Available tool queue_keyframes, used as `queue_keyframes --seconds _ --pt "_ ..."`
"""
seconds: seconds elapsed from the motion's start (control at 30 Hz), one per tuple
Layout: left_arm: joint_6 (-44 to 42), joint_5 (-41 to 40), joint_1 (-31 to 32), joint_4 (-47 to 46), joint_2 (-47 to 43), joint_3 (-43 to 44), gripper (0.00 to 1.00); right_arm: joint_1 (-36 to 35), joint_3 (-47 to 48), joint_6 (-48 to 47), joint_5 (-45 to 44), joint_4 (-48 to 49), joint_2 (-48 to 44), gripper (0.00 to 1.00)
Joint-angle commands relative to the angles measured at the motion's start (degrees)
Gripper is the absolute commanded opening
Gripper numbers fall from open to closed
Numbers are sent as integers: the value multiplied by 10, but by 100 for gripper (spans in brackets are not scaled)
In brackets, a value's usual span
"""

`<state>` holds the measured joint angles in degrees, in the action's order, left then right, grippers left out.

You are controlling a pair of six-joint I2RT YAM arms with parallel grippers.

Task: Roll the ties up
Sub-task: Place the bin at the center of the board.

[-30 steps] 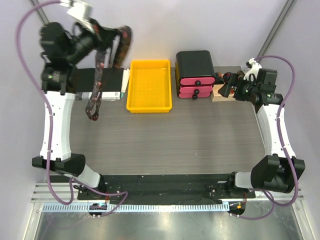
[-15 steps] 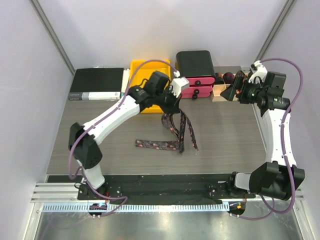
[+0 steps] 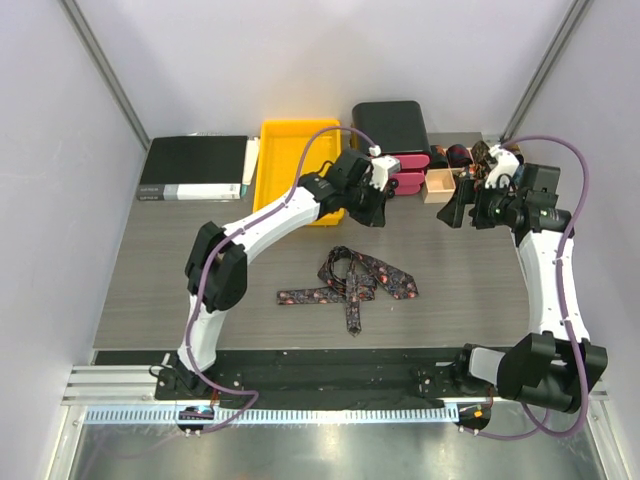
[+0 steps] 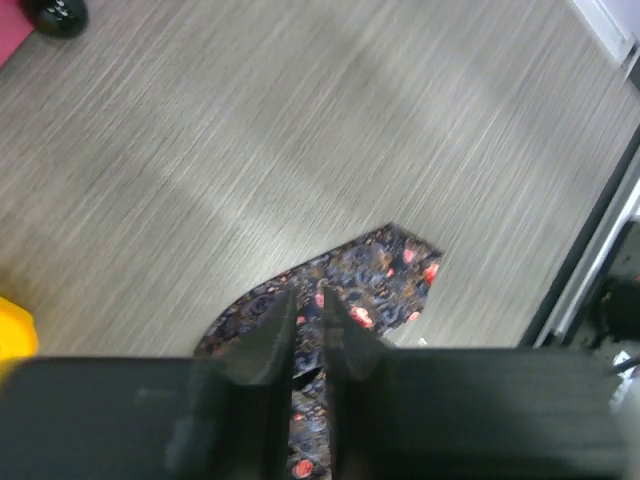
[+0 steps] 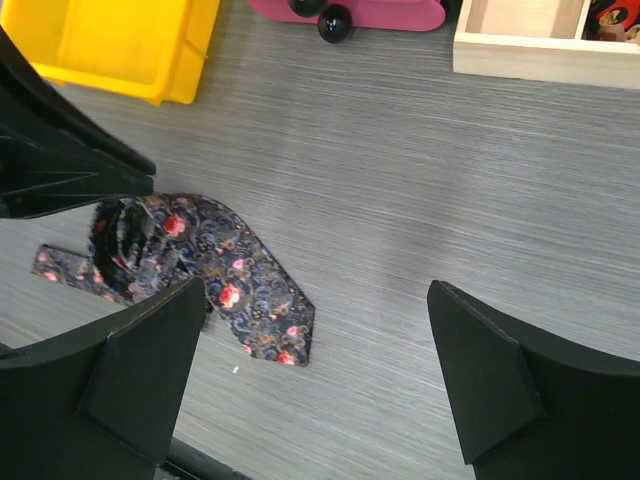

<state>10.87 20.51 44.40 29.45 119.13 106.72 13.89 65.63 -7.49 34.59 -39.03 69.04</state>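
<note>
One tie (image 3: 350,280), dark with red and pink speckles, lies loosely folded over itself on the grey table (image 3: 470,290), its wide tip pointing right. My left gripper (image 3: 378,212) hangs just behind it, over the table in front of the pink drawers. In the left wrist view that gripper (image 4: 305,295) is shut to a thin slit, and the tie (image 4: 385,270) lies on the table below, not gripped. My right gripper (image 3: 455,210) stands wide open at the right. Its wrist view shows nothing between the fingers of the right gripper (image 5: 320,370); the tie's tip (image 5: 250,300) lies left of centre.
A yellow tray (image 3: 300,170) stands at the back, with a black flat box (image 3: 195,165) to its left. A black case with pink drawers (image 3: 390,150) is to the tray's right. A wooden box (image 3: 440,183) holding dark patterned items sits at the back right.
My left arm swung from the far back left to the middle with the tie, which went from hanging to lying on the table. The right arm shifted slightly and stays open.
</note>
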Motion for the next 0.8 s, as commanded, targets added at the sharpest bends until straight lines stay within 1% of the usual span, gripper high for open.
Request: queue_keyframes --seconds 0.0,0.03,0.07,0.1,0.13,0.17,0.2,0.23,0.27,0.3,0.33,0.37,0.4,0.47,0.5,0.53,0.6,0.67,0.77 --pt "5 10 -16 -2 -2 35 27 -23 5 -60 -32 -17 12 98" --pt "4 25 -28 -3 -41 19 34 -43 3 -64 -40 -21 14 99" --pt "9 38 -42 -18 -70 -52 48 -60 -1 -64 -60 -22 11 100" --pt "14 44 -75 -34 -107 -97 54 -78 -7 -59 -72 -16 8 100" --pt "0 64 -91 -51 -141 -141 59 -122 -23 -51 -82 -8 5 100" --pt "-30 76 -117 -49 -206 -215 64 -139 -33 -43 -110 4 -4 100" --pt "-69 85 -124 -32 -235 -245 64 -172 -44 -32 -123 30 -6 100" --pt "-178 101 -129 -13 -260 -272 65 -199 -63 -28 -136 42 -7 100" --pt "-236 104 -134 51 -308 -314 65 -244 -69 -24 -152 53 -6 100" --pt "-288 105 -133 77 -331 -336 65 -270 -74 -22 -173 69 4 100" --pt "-385 110 -134 96 -356 -385 65 -292 -77 -17 -184 76 13 100" --pt "-426 117 -133 117 -376 -408 66 -335 -78 -10 -195 85 21 100" --pt "-471 120 -133 150 -411 -428 67 -355 -77 -6 -210 102 42 100" --pt "-541 111 -127 162 -433 -481 69 -393 -71 13 -230 119 67 100" --pt "-555 98 -120 160 -441 -494 69 -418 -67 20 -248 127 79 100" --pt "-563 82 -111 152 -440 -514 69 -431 -59 31 -256 132 103 99" --pt "-582 70 -100 139 -431 -526 69 -454 -52 48 -270 138 123 97" --pt "-587 66 -94 123 -423 -540 72 -465 -48 55 -285 142 147 96" --pt "-600 57 -80 78 -415 -566 73 -488 -59 66 -306 173 165 93"
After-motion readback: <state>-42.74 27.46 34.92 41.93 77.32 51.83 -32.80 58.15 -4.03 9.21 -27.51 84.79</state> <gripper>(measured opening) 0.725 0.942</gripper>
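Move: The tie lies bunched on the board. Its narrow end is about 13 cm back and 21 cm to the left of my left hand, some 15 cm below it; the coil is 8 cm back and 7 cm left, the yellow bin's middle 14 cm ahead and 17 cm left. From my right hand the coil is about 4 cm back, 23 cm left and 20 cm down, with the broad end 6 cm back and 12 cm left. I swing my left hand left, then back towards the tie's narrow end, about 23 cm left and 15 cm back, sinking 8 cm mostly late on, as its nearly shut fingers spread wide and turn some 35 degrees clockwise. Meanwhile my right hand, kept open, sweeps about 19 cm left and 13 cm down towards the coil, tipping its fingers more steeply down; both end hovering over the tie. ##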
